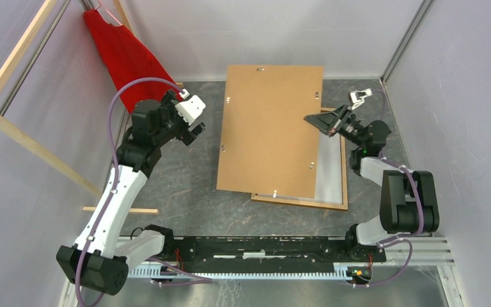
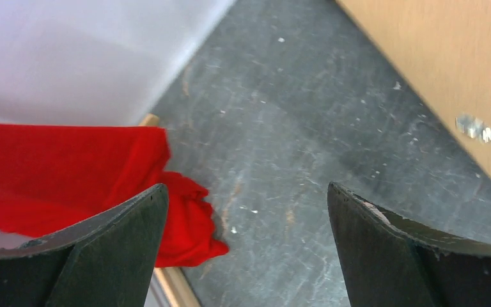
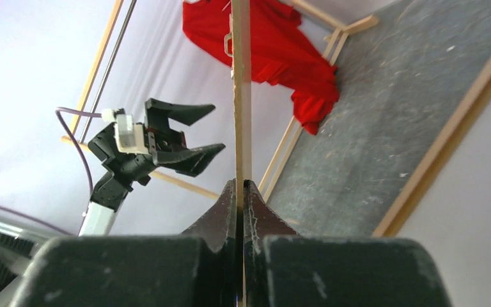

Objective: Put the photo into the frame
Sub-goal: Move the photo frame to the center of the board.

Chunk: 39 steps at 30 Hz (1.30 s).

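The thin orange-brown frame (image 1: 300,202) lies flat right of centre, a pale glossy sheet (image 1: 330,173) showing inside it. The plain brown backing board (image 1: 268,128) sits tilted over the frame, its right edge raised. My right gripper (image 1: 313,119) is shut on that edge; the right wrist view shows the board edge-on (image 3: 240,96) pinched between the fingertips, with the frame's rail (image 3: 447,131) below. My left gripper (image 1: 195,131) hovers open and empty left of the board, above bare table (image 2: 281,192). The photo is hidden or out of view.
A red cloth (image 1: 124,51) hangs from a pale wooden slat rack (image 1: 19,57) at the back left, its hem (image 2: 185,217) beside the left finger. A small white clamp-like mount sits on my right gripper. White walls close in on all sides.
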Motion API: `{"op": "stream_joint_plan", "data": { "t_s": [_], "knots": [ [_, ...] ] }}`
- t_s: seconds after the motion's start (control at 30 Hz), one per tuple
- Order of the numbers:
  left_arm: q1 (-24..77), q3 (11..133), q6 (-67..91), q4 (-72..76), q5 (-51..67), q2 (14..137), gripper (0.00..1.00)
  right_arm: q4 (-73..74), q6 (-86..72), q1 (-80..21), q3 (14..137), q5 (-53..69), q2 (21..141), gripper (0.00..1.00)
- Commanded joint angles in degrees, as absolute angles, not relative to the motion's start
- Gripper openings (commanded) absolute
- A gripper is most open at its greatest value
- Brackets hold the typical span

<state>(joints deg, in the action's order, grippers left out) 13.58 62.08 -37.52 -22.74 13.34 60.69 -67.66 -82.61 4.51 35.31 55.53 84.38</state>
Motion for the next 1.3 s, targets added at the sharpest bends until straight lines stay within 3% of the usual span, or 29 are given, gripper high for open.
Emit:
{"op": "stream_joint_plan", "data": {
  "t_s": [0.0, 0.3, 0.47, 0.57, 0.7, 1.0, 1.27],
  "knots": [
    [13.66, 61.27, -35.26, -22.73, 18.43, 66.71, 1.0, -63.77, -81.5, 10.84, 33.57, 57.89, 77.85, 0.0],
    [21.33, 66.91, -22.81, -14.7, 24.57, 89.25, 0.99, -45.49, -72.72, 24.85, 28.83, 59.64, 68.02, 0.0],
    [24.55, 73.13, -11.8, -9.14, 27.53, 101.73, 0.93, -41.06, -71.96, 28.0, 30.35, 58.37, 65.91, 0.0],
    [25.14, 75.8, -7.51, -6.78, 29.71, 107.06, 0.9, -29.97, -64.82, 29.76, 34.58, 56.81, 65.31, 0.0],
    [26.12, 77.69, -3.09, -3.55, 31.72, 111.41, 0.85, -23.34, -59.83, 30.7, 37.87, 55.46, 65.61, 0.0],
    [27.67, 81.04, 0.52, -2.93, 33.62, 118.3, 0.7, -22.19, -57.85, 31.73, 37.35, 55.44, 66.97, 0.0],
    [29.03, 80.95, 1.41, -2.02, 32.45, 120.51, 0.62, -22.03, -57.57, 31.65, 37.35, 55.37, 66.89, 0.0]
  ]
}}
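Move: The photo frame's left bar lies about 22 cm right of the left hand, 2 cm ahead and 27 cm below; the brown backboard's middle hangs some 21 cm to its right, level ahead and in height. From the right hand, which grips its right edge, the backboard's middle is about 13 cm left and 3 cm back, at hand height; the photo frame's middle is 26 cm straight below, about 1 cm left. Left hand sinks about 25 cm, rightward to frame's left bar; right swings held backboard 15 cm right, clockwise. ##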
